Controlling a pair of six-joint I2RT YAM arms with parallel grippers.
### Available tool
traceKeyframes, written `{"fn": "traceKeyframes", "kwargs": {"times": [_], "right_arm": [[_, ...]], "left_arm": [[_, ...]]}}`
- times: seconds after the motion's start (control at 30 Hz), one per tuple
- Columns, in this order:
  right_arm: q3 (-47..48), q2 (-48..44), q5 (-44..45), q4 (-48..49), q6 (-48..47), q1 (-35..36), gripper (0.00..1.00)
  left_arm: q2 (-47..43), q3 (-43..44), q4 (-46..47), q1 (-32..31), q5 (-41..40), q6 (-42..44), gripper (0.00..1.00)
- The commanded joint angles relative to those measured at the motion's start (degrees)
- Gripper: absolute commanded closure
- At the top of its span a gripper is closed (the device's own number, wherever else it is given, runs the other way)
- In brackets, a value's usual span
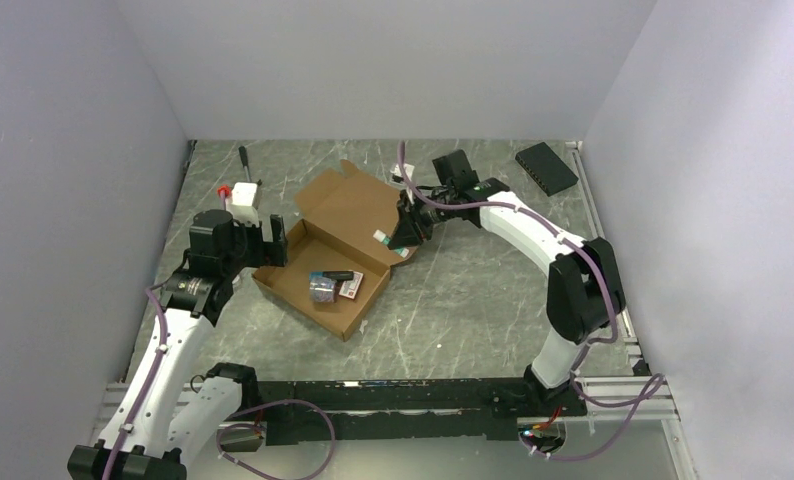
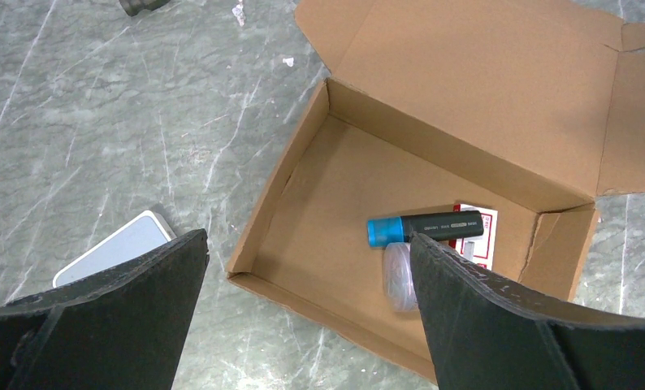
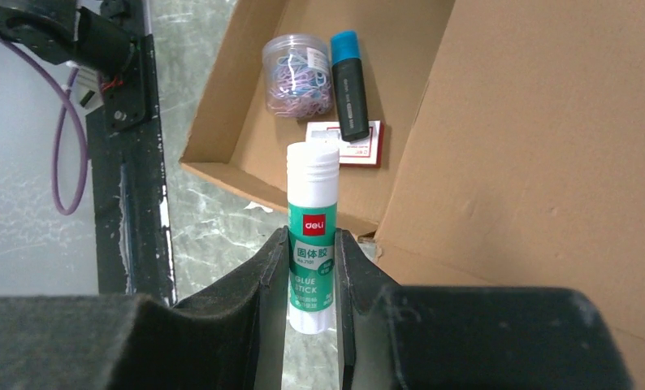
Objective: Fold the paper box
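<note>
The paper box [image 1: 348, 205] lies open in the middle of the table, its lid flap laid back toward the far side. Inside its tray [image 2: 335, 187] lie a black marker with a blue cap [image 2: 425, 227], a clear tub of clips [image 3: 296, 73] and a red-and-white card [image 3: 344, 150]. My left gripper [image 1: 273, 240] hangs open over the tray's left corner, nothing between its fingers [image 2: 116, 309]. My right gripper [image 3: 312, 244] is shut on a green-and-white glue stick [image 3: 312, 219], held above the right part of the opened lid [image 3: 530, 138].
A flat black box [image 1: 546, 166] lies at the back right. A dark pen-like tool [image 1: 243, 157] sits behind the left arm. A white flat item [image 2: 112, 252] lies left of the tray. A black rail [image 1: 373, 395] runs along the near edge.
</note>
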Motion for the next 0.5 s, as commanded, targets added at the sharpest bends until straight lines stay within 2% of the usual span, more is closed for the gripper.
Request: {"fn": "traceKeyframes", "kwargs": {"times": [0.0, 0.47], "right_arm": [[5.68, 2.51, 3.5, -3.78, -2.14, 1.83, 0.96], [22.32, 17.06, 8.09, -8.95, 0.14, 5.11, 0.89]], "left_arm": [[-0.34, -0.21, 1.99, 0.29, 0.2, 0.38, 0.02], [-0.86, -0.38, 2.14, 0.31, -0.27, 0.6, 0.02]]}}
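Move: Just over the right edge of the paper box, the right hand holds the glue stick; the middle of the box's open tray lies about 16 cm to its left, level fore and aft, some 15 cm below. In the tray, the clip jar is 16 cm left and 3 cm back, the blue-capped marker 13 cm left and 1 cm back, the red-white card box 10 cm left and 4 cm back. From the left hand the tray's middle is roughly 11 cm right, level, 19 cm below. Carrying the glue stick, the right hand slants left and forward, about 5 cm across, over the box and its folded-back lid, sinking some 2 cm as it goes; the forward share grows towards the end. The fingers, pointing left, dip about 5 degrees further and keep their pinch on the stick's middle. ##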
